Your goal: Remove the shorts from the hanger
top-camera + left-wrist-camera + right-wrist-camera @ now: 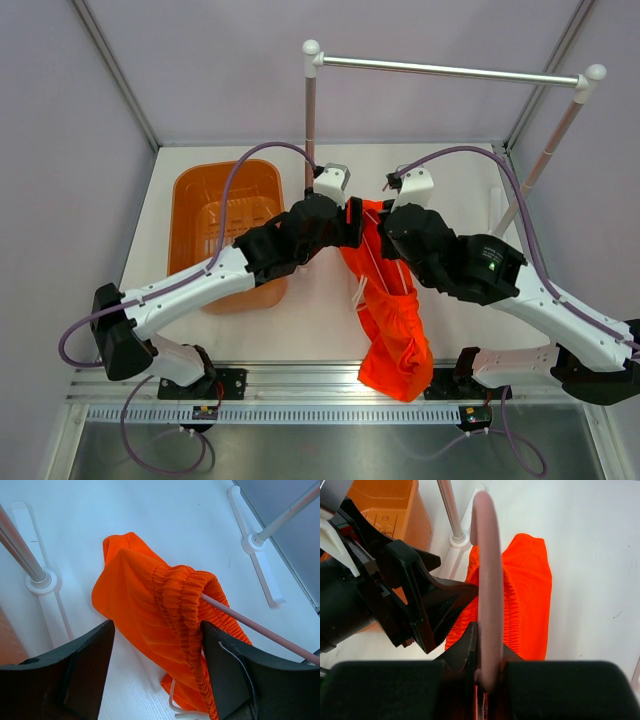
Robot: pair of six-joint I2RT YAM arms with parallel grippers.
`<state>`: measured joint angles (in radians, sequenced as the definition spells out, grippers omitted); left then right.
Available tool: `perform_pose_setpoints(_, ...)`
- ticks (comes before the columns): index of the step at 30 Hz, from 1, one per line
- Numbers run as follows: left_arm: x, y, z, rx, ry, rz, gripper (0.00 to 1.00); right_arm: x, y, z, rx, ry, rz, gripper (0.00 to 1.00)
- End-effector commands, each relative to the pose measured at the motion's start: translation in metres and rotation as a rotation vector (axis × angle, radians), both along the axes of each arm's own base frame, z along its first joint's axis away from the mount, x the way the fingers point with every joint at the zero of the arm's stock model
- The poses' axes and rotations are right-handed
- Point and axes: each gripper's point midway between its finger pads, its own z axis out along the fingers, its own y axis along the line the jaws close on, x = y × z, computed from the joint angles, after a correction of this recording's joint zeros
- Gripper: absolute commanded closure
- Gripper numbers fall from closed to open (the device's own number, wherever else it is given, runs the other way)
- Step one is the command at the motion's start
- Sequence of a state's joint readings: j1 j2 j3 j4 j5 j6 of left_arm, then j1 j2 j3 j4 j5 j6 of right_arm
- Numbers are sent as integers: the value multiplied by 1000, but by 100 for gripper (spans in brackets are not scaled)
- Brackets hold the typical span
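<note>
The bright orange-red shorts (392,330) hang between both arms, their lower end draped over the table's near edge. In the left wrist view the gathered waistband of the shorts (175,605) sits on the pale-pink hanger (250,626). My left gripper (157,665) is open around that waistband: its right finger (235,672) touches the fabric and its left finger (90,665) stands apart. My right gripper (487,672) is shut on the hanger's wire (487,570), holding it above the shorts (530,595). From above, the left gripper (354,222) and right gripper (386,230) meet at the shorts' top.
A duller orange slotted basket (228,230) stands at the left of the white table. A silver rail (450,70) on two posts spans the back. The left post's white foot (42,582) lies close beside the shorts, and the right post's foot (252,545) lies farther right.
</note>
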<state>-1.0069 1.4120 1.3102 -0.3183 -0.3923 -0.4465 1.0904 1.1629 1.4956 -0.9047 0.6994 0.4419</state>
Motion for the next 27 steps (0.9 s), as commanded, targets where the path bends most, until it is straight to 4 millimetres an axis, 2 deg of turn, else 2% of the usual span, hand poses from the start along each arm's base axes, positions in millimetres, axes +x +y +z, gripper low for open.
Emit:
perform_pose_setpoints(1, 10, -10, 30, -84, -62, 26, 32, 1, 0, 31, 92, -59, -32, 100)
perform_pose_setpoints(3, 12, -13, 28, -80, -64, 20, 37, 1, 1, 31, 90, -57, -27, 100)
perform_pose_setpoints(4, 12, -15, 28, -81, -64, 17, 44, 1, 2, 31, 88, -56, -26, 100)
perform_pose_setpoints(9, 12, -25, 25, -80, -51, -9, 62, 0, 2, 30, 79, -54, -29, 100)
perform_pose_setpoints(13, 15, -25, 27, -75, -56, 5, 74, -2, 2, 30, 82, -49, -24, 100)
perform_pose_setpoints(16, 23, -16, 31, -46, -77, 56, 89, -5, 1, 28, 80, -42, -19, 100)
perform_pose_setpoints(17, 26, -13, 39, -47, -91, 78, 100, -7, 1, 28, 79, -39, -13, 100)
perform_pose_setpoints(19, 37, -2, 36, 1, -100, 154, 100, -10, 1, 31, 86, -37, -6, 100)
perform_pose_setpoints(20, 45, 6, 44, 11, -111, 199, 100, -13, 0, 32, 87, -37, 3, 100)
perform_pose_setpoints(23, 64, 15, 35, 46, -86, 255, 100, -18, -3, 35, 93, -38, 9, 100)
perform_pose_setpoints(24, 69, 15, 41, 36, -89, 264, 100, -20, -3, 37, 100, -41, 15, 100)
perform_pose_setpoints(25, 75, 15, 32, 51, -76, 272, 100, -22, -4, 39, 103, -41, 16, 100)
perform_pose_setpoints(27, 85, 19, 28, 49, -65, 293, 100, -25, -6, 40, 110, -40, 21, 100)
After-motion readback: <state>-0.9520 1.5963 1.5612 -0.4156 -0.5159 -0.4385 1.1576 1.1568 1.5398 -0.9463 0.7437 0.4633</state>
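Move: The near left edge of the shorts' waistband lies about 2 cm ahead, 2 cm right and 2 cm below the open left hand. The right gripper's hanger neck stands some 7 cm to the left hand's right, level fore and aft and about 5 cm higher. The basket is roughly 27 cm left, 8 cm ahead and 20 cm below. From the right hand, that waistband edge lies about 2 cm ahead, 5 cm left and 7 cm below. Shut the left fingers on the waistband's edge while easing the hand some 1.5 cm right and slightly down, then draw the pinched cloth about 5 cm forward with a little lift and leftward drift, turning roughly 10 degrees counter-clockwise. Keep the right gripper closed on the hanger, backing it off and up a centimetre or so late on. ##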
